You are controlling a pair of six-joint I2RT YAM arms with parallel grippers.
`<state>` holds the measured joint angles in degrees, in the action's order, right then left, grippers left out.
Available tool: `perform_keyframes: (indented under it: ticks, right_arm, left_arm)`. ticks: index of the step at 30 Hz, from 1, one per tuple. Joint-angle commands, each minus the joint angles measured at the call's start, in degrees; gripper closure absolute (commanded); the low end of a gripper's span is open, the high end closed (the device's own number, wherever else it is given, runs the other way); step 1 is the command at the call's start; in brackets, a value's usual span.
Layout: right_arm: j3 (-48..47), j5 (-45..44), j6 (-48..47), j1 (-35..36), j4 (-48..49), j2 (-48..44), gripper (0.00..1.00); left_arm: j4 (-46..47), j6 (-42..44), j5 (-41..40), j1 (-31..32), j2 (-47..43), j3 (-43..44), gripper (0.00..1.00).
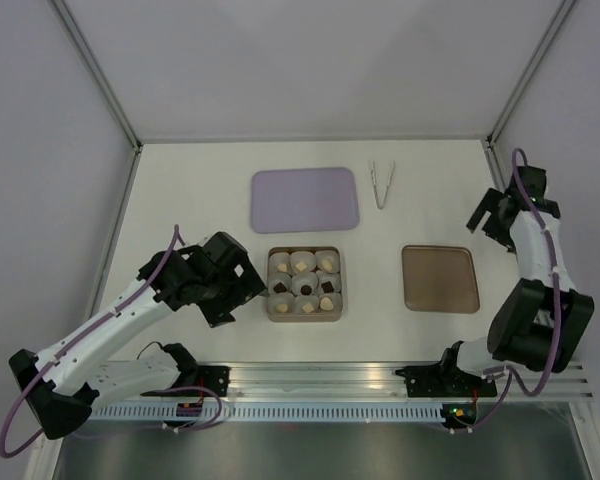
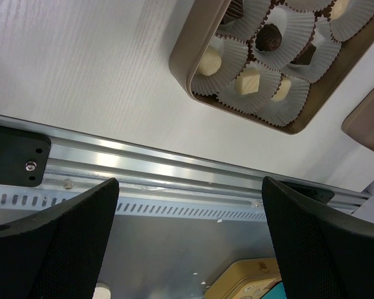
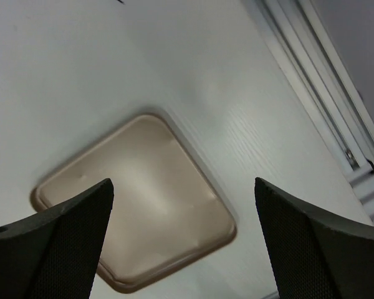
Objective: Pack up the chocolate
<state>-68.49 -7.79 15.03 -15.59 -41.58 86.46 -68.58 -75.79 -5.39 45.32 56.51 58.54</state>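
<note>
The chocolate (image 1: 303, 289) sits in white paper cups inside a square brown box (image 1: 304, 318) at the table's middle; some pieces are cream, some dark. In the left wrist view a cream piece (image 2: 248, 81) and a dark piece (image 2: 269, 38) show inside the box (image 2: 193, 56). My left gripper (image 1: 230, 295) hangs just left of the box, open and empty (image 2: 190, 187). My right gripper (image 1: 492, 222) is raised at the far right, open and empty (image 3: 184, 187), above and beyond the brown lid (image 3: 143, 199).
The flat brown lid (image 1: 440, 279) lies right of the box. A lavender tray (image 1: 305, 199) lies behind the box, with silver tongs (image 1: 382, 183) to its right. A metal rail (image 1: 320, 380) runs along the near edge. Walls close in both sides.
</note>
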Motion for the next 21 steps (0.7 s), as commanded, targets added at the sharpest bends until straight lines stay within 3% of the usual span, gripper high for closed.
perform_keyframes:
  ticks: [1, 9, 13, 21]
  right_arm:
    - [7.39, 2.45, 0.36, -3.56, -4.65, -6.47, 0.02]
    - [7.14, -4.94, -0.70, -6.20, -4.74, 0.99, 0.03]
    - [4.94, -1.19, -1.31, -6.91, -4.39, 6.34, 0.07]
    - [11.35, 0.15, -1.93, -6.91, 0.09, 9.43, 0.34]
  left_arm:
    - [0.81, 2.66, 1.52, -0.41, 0.53, 1.75, 0.01]
    - [1.43, 5.65, 2.40, -0.41, 2.20, 1.66, 0.00]
    - [2.92, 6.09, 2.40, -0.32, 2.81, 1.49, 0.00]
    - [4.33, 6.62, 2.14, -0.41, 3.61, 1.75, 0.00]
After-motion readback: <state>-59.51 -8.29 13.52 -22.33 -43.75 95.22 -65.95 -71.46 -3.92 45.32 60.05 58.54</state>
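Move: The right hand, empty and wide open, is going for the brown lid, whose middle is about 7 cm back, 7 cm to its left and 11 cm below. The tongs lie roughly 22 cm ahead and 20 cm left of this hand; the filled chocolate box is some 36 cm left and 8 cm back. From the left hand the lid is about 40 cm right, 13 cm ahead and 16 cm below. The right hand draws back, then sinks about 9 cm astride the lid's right rim, tilting 20 degrees, fingers part-closing. ##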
